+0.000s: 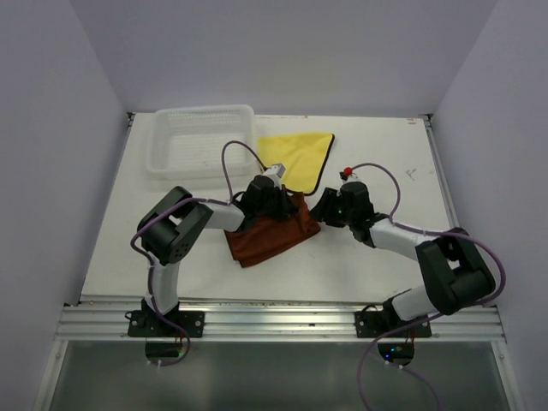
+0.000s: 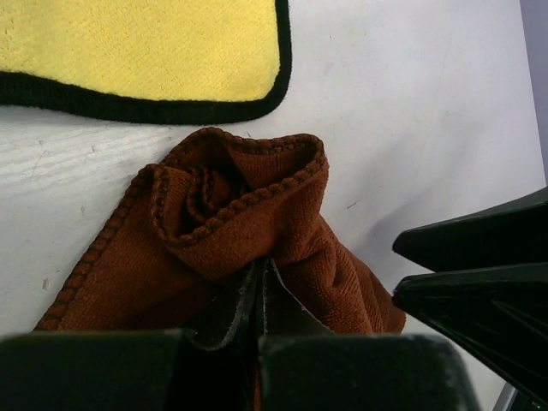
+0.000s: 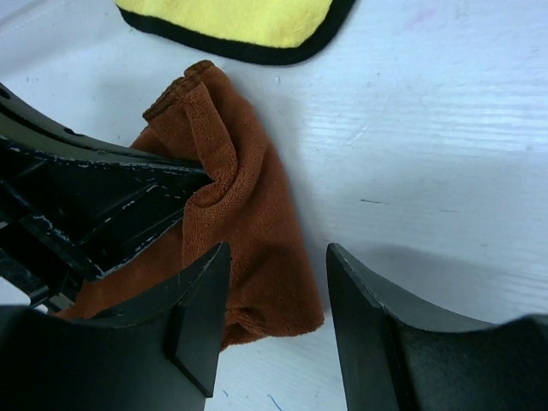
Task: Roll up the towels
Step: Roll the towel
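The rust-brown towel (image 1: 270, 235) lies bunched in the middle of the table, its far end curled into a loose roll (image 2: 231, 193). My left gripper (image 1: 276, 202) is shut on a fold of it (image 2: 259, 287). The right gripper (image 1: 324, 208) stands open just right of that towel's end (image 3: 278, 287). The cloth's corner (image 3: 257, 248) lies between its fingers (image 3: 201, 300), and they do not grip it. Flat behind it lies the yellow towel (image 1: 300, 158) with its dark hem (image 2: 145, 43) (image 3: 248, 21), touched by neither gripper.
A white mesh basket (image 1: 201, 141) stands at the back left of the table. The two grippers are close together over the brown cloth, with the right one's dark fingers (image 2: 479, 282) at the edge of the left wrist view.
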You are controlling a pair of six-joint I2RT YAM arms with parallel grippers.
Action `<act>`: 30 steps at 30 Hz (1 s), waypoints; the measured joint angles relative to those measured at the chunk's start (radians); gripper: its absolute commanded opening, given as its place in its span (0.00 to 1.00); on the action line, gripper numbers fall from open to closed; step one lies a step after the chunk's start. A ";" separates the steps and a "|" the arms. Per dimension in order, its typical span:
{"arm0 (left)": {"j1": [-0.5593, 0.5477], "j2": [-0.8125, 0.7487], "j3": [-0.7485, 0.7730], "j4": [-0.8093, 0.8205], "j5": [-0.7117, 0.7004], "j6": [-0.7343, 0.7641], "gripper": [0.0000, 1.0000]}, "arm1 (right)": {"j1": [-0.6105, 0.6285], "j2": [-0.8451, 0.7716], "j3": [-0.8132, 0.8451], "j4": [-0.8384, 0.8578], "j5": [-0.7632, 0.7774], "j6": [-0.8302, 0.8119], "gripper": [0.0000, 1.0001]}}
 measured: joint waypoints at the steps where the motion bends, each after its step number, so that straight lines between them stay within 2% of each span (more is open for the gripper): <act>1: 0.000 -0.001 -0.002 0.001 -0.001 0.000 0.00 | -0.001 0.027 0.008 0.007 -0.013 0.010 0.53; 8: 0.000 -0.006 -0.007 0.001 -0.007 0.000 0.00 | -0.001 0.151 0.025 0.070 -0.077 0.048 0.55; 11: 0.000 -0.008 -0.010 0.001 -0.011 0.000 0.00 | -0.004 0.156 0.027 0.080 -0.088 0.047 0.49; 18: 0.000 -0.025 -0.026 -0.001 -0.030 0.000 0.00 | -0.003 0.168 0.027 0.094 -0.116 0.026 0.16; 19: 0.000 -0.026 -0.027 -0.002 -0.032 0.000 0.00 | -0.003 0.171 0.025 0.098 -0.122 0.023 0.08; 22: 0.000 -0.029 -0.028 -0.008 -0.036 0.000 0.00 | 0.002 0.172 0.014 0.111 -0.127 0.014 0.00; 30: 0.000 -0.051 -0.027 -0.050 -0.041 0.001 0.00 | 0.013 0.151 0.006 0.108 -0.115 -0.012 0.00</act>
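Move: The brown towel's right edge lies about 3 cm to the right hand's left, level with it fore and aft and some 4 cm below. The left fingertips, already holding the towel's bunched far end, are about 7 cm to the right hand's left, level in reach and 3 cm lower. The yellow towel's middle is some 17 cm ahead of the right hand and 6 cm left. From the left hand the right edge is about 4 cm right and 2 cm back. Right fingertips come onto the brown towel's right edge and pinch it: the hand drops about 3 cm and slides some 2.5 cm left towards the left gripper, then shuts from half open while turning slightly counter-clockwise. The left fingers keep their pinch on the bunched end, easing about 1 cm left. ##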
